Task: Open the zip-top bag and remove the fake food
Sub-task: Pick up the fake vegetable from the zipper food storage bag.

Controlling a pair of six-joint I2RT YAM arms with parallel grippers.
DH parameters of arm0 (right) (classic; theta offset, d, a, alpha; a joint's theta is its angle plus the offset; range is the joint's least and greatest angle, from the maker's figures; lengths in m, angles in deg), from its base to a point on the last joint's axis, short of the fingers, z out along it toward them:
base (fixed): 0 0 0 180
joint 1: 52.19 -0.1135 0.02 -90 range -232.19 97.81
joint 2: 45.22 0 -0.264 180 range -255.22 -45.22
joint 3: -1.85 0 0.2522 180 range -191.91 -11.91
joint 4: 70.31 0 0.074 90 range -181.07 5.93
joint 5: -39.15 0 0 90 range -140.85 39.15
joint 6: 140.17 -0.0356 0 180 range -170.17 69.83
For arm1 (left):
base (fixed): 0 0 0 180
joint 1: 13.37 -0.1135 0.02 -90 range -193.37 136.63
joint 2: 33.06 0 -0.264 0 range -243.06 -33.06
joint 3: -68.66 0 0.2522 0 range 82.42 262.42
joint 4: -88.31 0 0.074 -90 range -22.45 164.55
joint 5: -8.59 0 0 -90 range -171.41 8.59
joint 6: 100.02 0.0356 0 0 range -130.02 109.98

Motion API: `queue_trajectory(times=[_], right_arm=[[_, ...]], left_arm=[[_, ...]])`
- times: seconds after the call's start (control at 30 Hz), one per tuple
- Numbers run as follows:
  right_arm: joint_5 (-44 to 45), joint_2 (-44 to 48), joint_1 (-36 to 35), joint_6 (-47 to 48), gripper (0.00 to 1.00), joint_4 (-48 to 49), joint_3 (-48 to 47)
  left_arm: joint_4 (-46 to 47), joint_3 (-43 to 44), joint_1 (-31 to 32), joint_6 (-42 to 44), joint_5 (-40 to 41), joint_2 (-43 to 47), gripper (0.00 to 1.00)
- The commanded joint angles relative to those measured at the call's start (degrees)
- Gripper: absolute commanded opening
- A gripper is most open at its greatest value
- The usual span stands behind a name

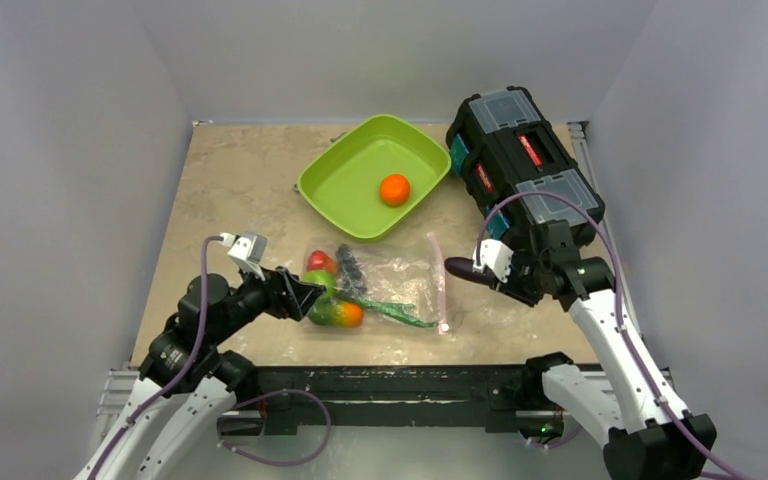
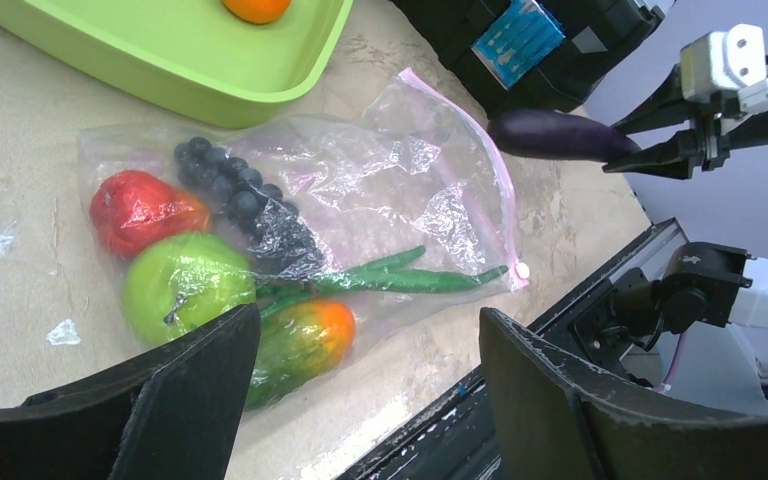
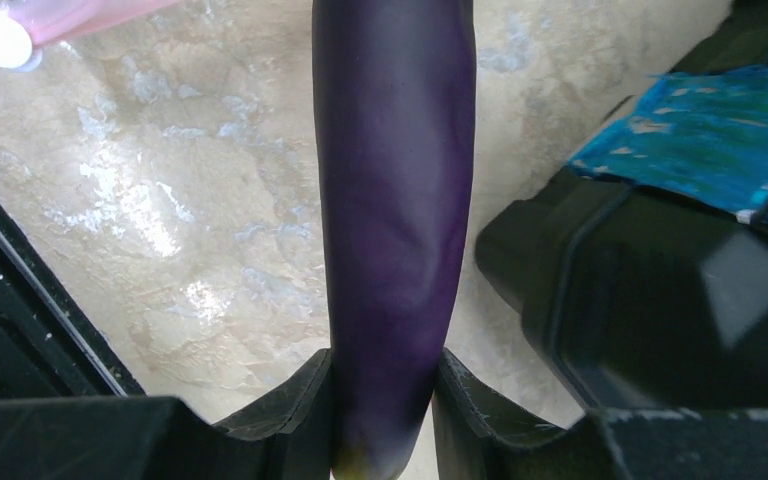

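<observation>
The clear zip-top bag (image 1: 392,280) (image 2: 380,190) lies flat on the table, its pink zip strip (image 1: 439,281) (image 2: 487,190) on the right. Inside it are fake food pieces: a red fruit (image 2: 145,210), a green fruit (image 2: 185,285), dark grapes (image 2: 240,195), a green pod (image 2: 400,275) and an orange-green fruit (image 2: 305,338). My left gripper (image 1: 305,298) (image 2: 365,330) is open at the bag's near-left end, over the orange-green fruit. To the right of the bag, above the table, is my right gripper (image 1: 487,268) (image 3: 385,375), shut on a purple eggplant (image 1: 462,269) (image 3: 395,200). An orange (image 1: 394,189) sits in the tray.
The lime-green tray (image 1: 345,180) (image 2: 160,60) stands behind the bag. A black toolbox (image 1: 520,160) (image 3: 660,290) stands at the back right, close to my right gripper. The table's front rail (image 1: 390,380) runs just below the bag.
</observation>
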Motion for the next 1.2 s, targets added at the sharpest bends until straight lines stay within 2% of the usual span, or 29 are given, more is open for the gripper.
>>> queue_trajectory(times=[0.0,0.17,0.43,0.53,0.7,0.83,1.03,1.17], right_arm=[[0.0,1.6,0.3,-2.4,0.03,-2.0,-6.2],[-2.5,-2.1,0.2,-3.3,0.03,-2.4,-13.1],[-16.9,-13.3,-0.8,-9.7,0.03,1.4,-24.4],[-19.2,-17.8,-2.9,-14.1,0.03,5.3,-28.5],[-19.1,-27.6,-6.1,-21.2,0.03,12.0,-35.4],[-18.2,-37.0,-7.9,-23.1,0.04,12.1,-42.7],[-17.6,-44.6,-9.3,-29.4,0.05,19.4,-47.3],[-16.5,-50.6,-9.9,-31.1,0.05,20.5,-51.5]], left_arm=[[0.8,-0.4,-0.2,-0.7,-0.8,0.8,0.79],[1.3,-0.3,-0.2,-0.9,-1.2,0.5,0.8],[1.6,-0.8,-0.1,-1.9,-2.0,1.2,0.79],[2.0,-1.4,-0.1,-2.7,-2.4,1.4,0.79],[2.0,-2.6,-0.2,-4.2,-2.8,3.0,0.8],[1.3,-3.0,-0.1,-5.1,-2.6,3.8,0.8],[0.1,-3.5,-0.2,-5.9,-1.7,4.7,0.8],[0.1,-3.6,-0.2,-6.1,-1.5,4.3,0.8]])
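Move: The right hand already holds the eggplant by its stem end. The green tray's middle is about 24 cm ahead, 28 cm left and 12 cm below it, with the orange inside, some 22 cm ahead and 24 cm left. The bag's middle lies roughly 27 cm left and 1 cm back; the toolbox stands about 22 cm ahead and 4 cm right. From the idle left hand, the tray is some 26 cm ahead and 11 cm right. Keeping its pinch on the eggplant's stem end, the right hand first lifts, then arcs forward and left past the toolbox to the green tray, about 19 cm forward and 18 cm left. It rises some 11 cm before sinking about 3 cm near the tray, while the wrist rolls nearly 30 degrees so the fingers lean more to the left; they stay shut on the eggplant. ##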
